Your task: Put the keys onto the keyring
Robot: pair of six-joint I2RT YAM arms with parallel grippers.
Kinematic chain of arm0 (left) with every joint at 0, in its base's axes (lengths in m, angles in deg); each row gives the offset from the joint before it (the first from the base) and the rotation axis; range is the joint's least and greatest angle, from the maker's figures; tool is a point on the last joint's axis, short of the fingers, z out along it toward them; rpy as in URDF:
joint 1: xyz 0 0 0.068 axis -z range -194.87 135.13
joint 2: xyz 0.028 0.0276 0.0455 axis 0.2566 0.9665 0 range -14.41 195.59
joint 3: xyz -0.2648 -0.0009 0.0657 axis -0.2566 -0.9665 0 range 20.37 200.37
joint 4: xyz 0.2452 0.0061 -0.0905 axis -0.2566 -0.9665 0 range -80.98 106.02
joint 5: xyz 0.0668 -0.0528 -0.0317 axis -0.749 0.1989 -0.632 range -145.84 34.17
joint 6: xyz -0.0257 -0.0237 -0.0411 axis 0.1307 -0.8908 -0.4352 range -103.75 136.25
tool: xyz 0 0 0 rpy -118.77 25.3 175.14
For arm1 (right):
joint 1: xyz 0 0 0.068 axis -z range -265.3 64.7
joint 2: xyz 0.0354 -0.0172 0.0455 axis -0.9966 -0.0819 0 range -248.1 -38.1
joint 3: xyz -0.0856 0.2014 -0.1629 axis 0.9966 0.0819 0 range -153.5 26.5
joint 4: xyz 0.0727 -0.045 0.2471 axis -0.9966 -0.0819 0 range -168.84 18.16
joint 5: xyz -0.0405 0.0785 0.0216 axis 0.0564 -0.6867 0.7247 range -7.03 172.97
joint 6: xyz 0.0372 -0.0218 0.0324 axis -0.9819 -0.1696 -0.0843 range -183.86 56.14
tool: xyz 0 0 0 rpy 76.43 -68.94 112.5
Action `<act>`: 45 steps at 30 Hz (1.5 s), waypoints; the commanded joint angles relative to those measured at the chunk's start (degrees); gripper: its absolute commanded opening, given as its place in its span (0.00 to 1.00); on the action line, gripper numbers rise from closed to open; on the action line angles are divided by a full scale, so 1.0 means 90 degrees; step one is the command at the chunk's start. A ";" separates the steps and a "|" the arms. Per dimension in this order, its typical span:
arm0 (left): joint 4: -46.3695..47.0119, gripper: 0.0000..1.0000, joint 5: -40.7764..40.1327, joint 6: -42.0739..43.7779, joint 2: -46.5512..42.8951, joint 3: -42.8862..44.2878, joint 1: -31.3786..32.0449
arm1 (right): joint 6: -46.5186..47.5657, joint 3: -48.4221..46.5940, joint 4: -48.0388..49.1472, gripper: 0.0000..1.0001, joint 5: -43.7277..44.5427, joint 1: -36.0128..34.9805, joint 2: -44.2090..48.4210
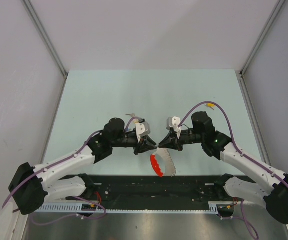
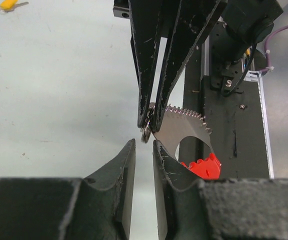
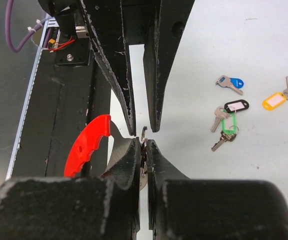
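Note:
The keyring, a red arc point(image 1: 155, 164) joined to a toothed silver blade point(image 1: 168, 162), hangs between the two arms. My right gripper point(image 3: 143, 145) is shut on its thin metal ring point(image 3: 143, 134), with the red arc point(image 3: 86, 145) at the left. My left gripper point(image 2: 144, 149) faces it tip to tip, its jaws a narrow gap apart with nothing between them; the toothed blade point(image 2: 184, 127) lies just beyond its right finger. Loose keys lie on the table: blue point(image 3: 230, 82), yellow point(image 3: 274, 100), black point(image 3: 235, 105) and green point(image 3: 228, 123).
The black base plate point(image 1: 149, 192) with the arm mounts runs along the near edge, below the hanging keyring. A small yellow piece point(image 1: 210, 105) lies by the right arm's cable. Grey walls point(image 1: 14, 75) close in the pale table point(image 1: 149, 90) on three sides.

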 commanded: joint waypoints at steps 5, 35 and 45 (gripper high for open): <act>-0.0186 0.20 0.0298 -0.0016 0.0181 0.0399 0.0022 | 0.0101 -0.0320 0.0089 0.00 -0.0176 -0.0004 -0.0019; -0.0596 0.00 0.0454 -0.0074 0.0533 0.0838 0.0022 | 0.0209 -0.0320 -0.0018 0.00 -0.0176 -0.0092 -0.0048; -0.0859 0.00 -0.0501 -0.0123 0.0133 0.0819 -0.0008 | -0.0795 -0.0320 0.0342 0.71 0.0623 0.0240 0.0244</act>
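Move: At the left fingertips, roughly 1 cm to the left hand's right and level with it fore and aft, sits the small metal ring of the keyring. The shut right fingers grip it, the ring lying about 1 cm to that hand's left. Counted from the left hand, the red-handled plate hangs some 5 cm below, 4 cm back and 2 cm right. The green-tagged keys lie about 14 cm ahead, 6 cm left and 16 cm down; the black tag is 16 cm ahead, 10 cm left, equally low. Easing about 1 cm to the right and a touch down, the left hand brings its part-open fingers onto the metal ring, then shuts them and pinches it. The right hand holds nearly still, sinking under 1 cm with its grip kept; once the left has closed, its fingers open past halfway and let go. ##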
